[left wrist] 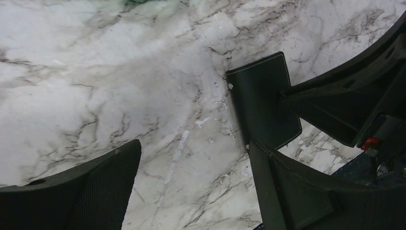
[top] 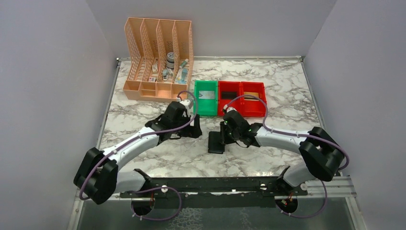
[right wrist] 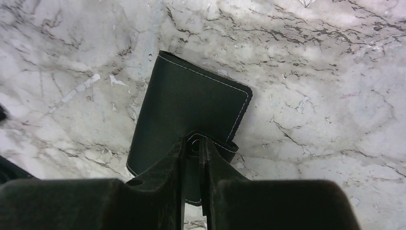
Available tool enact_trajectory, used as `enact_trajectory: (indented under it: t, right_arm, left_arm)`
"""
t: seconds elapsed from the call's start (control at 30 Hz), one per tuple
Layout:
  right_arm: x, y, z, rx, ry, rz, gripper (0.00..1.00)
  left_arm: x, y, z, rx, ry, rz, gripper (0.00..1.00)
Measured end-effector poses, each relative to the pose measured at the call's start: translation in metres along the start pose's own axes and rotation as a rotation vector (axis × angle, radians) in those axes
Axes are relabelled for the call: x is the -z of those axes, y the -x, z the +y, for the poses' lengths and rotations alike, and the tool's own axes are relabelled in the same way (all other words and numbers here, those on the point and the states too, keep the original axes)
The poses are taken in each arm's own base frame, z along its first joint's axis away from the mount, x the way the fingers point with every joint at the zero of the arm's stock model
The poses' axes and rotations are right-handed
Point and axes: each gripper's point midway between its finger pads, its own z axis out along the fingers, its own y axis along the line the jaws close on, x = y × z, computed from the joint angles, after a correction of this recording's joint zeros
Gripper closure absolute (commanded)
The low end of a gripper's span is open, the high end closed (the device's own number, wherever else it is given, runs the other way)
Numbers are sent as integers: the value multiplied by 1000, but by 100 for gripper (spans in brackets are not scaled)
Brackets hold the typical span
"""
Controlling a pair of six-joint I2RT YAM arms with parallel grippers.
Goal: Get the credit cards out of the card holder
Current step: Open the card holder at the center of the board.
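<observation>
The card holder (top: 216, 143) is a flat black wallet with pale stitching, lying folded shut on the marble table. It also appears in the left wrist view (left wrist: 263, 103) and the right wrist view (right wrist: 191, 100). My right gripper (top: 225, 135) (right wrist: 195, 143) has its fingers pinched on the little side tab with the snap at the wallet's near edge. My left gripper (top: 194, 128) (left wrist: 194, 148) hangs open just left of the wallet, with bare marble between its fingers. The credit cards are hidden at the closed wallet.
A green bin (top: 206, 108) and two red bins (top: 242, 109) stand in a row behind the wallet, with flat items inside that are too small to tell. A peach lattice file organizer (top: 158, 57) stands at the back left. Grey walls enclose the table.
</observation>
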Motion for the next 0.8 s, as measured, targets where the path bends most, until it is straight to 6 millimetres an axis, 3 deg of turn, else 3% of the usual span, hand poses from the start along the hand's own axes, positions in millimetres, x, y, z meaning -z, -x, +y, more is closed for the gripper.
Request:
enact_trajectory:
  t: [0.27, 0.47, 0.57, 0.8]
  right_arm:
    - [-5, 5, 7, -90, 136, -45, 99]
    - [-4, 5, 6, -127, 180, -54, 99]
    - [-3, 5, 5, -138, 197, -63, 99]
    - [-1, 8, -3, -192, 217, -63, 99]
  left_arm:
    - [-34, -41, -29, -10, -44, 108, 26]
    - [-58, -66, -40, -24, -38, 176, 40]
    - [-63, -63, -46, -12, -47, 160, 49]
    - [-76, -57, -45, 2, 4, 156, 55]
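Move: The card holder lies about 11 cm to the left hand's right, 5 cm back and 8 cm below. The right fingers already pinch its closing flap; its middle is about 3 cm left of that hand and 2 cm back. The green tray is some 13 cm ahead of the left hand, 7 cm to its right. The red trays are about 16 cm ahead of the right hand, 8 cm to its right. The left hand sweeps 8 cm right and 7 cm down to the card holder, half-closing, while the right keeps its pinch, rolling. ##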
